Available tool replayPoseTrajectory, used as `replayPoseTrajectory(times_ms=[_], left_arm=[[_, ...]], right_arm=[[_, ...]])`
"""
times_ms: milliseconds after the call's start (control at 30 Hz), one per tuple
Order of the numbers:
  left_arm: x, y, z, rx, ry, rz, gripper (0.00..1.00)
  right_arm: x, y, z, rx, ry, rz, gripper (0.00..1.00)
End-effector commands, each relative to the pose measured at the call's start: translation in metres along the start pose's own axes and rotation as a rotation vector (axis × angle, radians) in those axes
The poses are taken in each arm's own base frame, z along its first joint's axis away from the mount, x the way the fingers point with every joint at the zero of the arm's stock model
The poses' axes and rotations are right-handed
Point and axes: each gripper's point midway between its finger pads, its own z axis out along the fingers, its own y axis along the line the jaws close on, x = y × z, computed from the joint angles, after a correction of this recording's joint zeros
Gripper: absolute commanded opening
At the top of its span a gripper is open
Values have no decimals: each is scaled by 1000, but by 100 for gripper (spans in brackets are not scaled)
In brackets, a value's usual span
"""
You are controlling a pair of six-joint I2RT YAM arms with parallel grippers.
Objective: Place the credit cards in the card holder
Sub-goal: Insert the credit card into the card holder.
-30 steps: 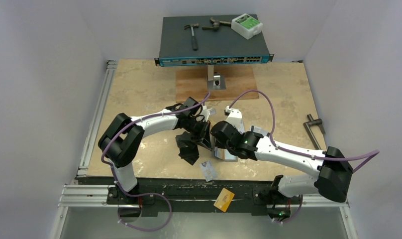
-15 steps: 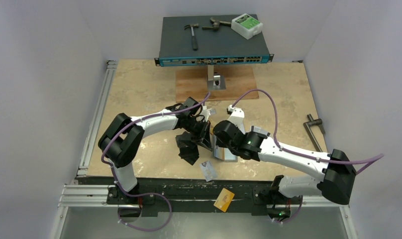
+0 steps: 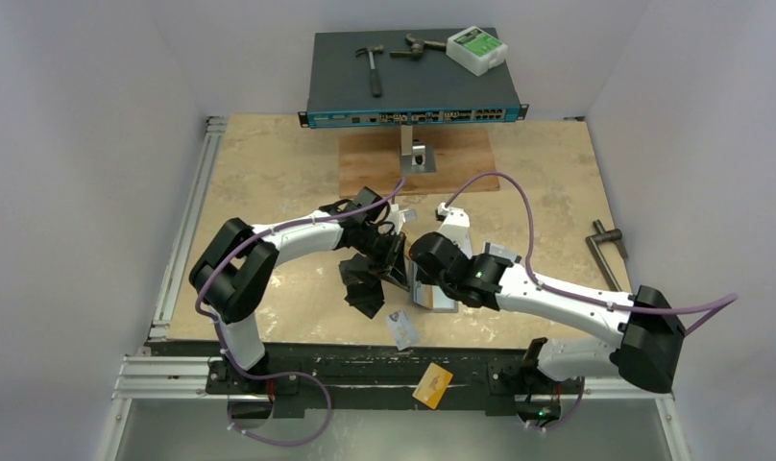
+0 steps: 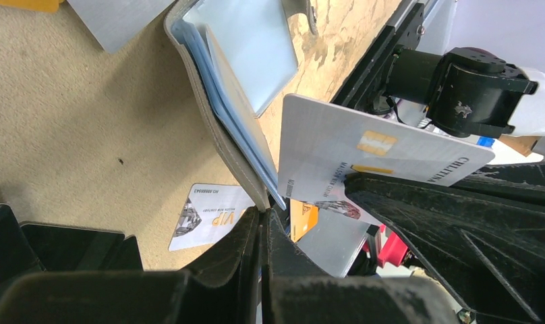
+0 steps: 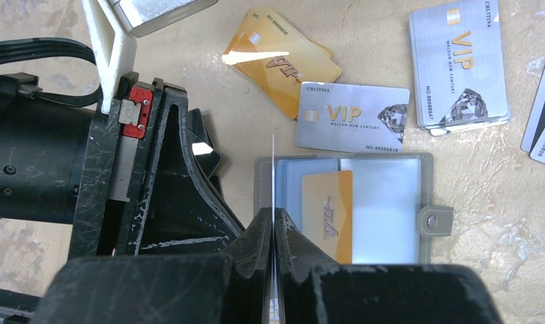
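The grey card holder (image 5: pixel 428 202) lies open on the table, bluish inside, with an orange credit card (image 5: pixel 327 216) in one pocket. My right gripper (image 5: pixel 273 212) is shut on a silver credit card (image 4: pixel 364 152), held edge-on just above the holder's left half. My left gripper (image 4: pixel 263 212) is shut on the rim of the holder's grey flap (image 4: pixel 216 128) and holds it raised. Loose credit cards lie around: a silver VIP card (image 5: pixel 354 126), orange ones (image 5: pixel 283 57), a silver stack (image 5: pixel 462 64). From above, both grippers meet at the holder (image 3: pixel 440 300).
A black folding case (image 3: pixel 365 283) lies under the left arm. A silver card (image 3: pixel 401 328) sits near the front edge and an orange card (image 3: pixel 432 384) on the rail. A network switch (image 3: pixel 413 77) with tools stands at the back, a metal tool (image 3: pixel 610 250) at the right.
The right arm has shifted slightly and its cable has risen a little. Both grips and the left arm are unchanged.
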Motion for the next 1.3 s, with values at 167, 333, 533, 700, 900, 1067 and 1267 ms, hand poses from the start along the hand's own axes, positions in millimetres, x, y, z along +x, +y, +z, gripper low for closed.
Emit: replayPoseTrajectory(times_ms=[167, 333, 533, 700, 900, 1067, 1267], left_arm=[[-7, -17, -9, 53, -34, 37, 0], [-7, -17, -10, 57, -33, 37, 0], [-8, -18, -10, 61, -35, 36, 0], [-8, -18, -11, 63, -37, 35, 0], [-8, -18, -11, 64, -36, 34, 0], [-8, -18, -12, 66, -37, 33, 0], [-8, -18, -13, 67, -37, 31, 0]], right_arm=[[0, 1, 4, 1, -17, -20, 0], [5, 0, 7, 6, -4, -27, 0], [10, -1, 10, 8, 7, -36, 0], [9, -5, 9, 37, -6, -78, 0], [8, -28, 2, 140, -19, -135, 0], [13, -56, -9, 201, -22, -108, 0], [18, -84, -22, 225, -30, -76, 0]])
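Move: My right hand holds a silver card on edge over the left side of the open card holder; the holder's middle lies about 4 cm to the right, level fore and aft, and some 8 cm below. From this hand a loose VIP card lies about 9 cm ahead and 3 cm right, the gold cards some 12 cm ahead and 2 cm left. My left hand pinches the near left corner of the cover, with the holder's middle about 6 cm right, 3 cm ahead and 4 cm below. I ease the held silver card down about 2.5 cm beside the upright sleeve page, then sweep it some 5 cm to the right and a little back across the holder, tipping the hand's left side down about 10 degrees and keeping my grip. My left hand stays put and keeps pinching the cover's corner. ##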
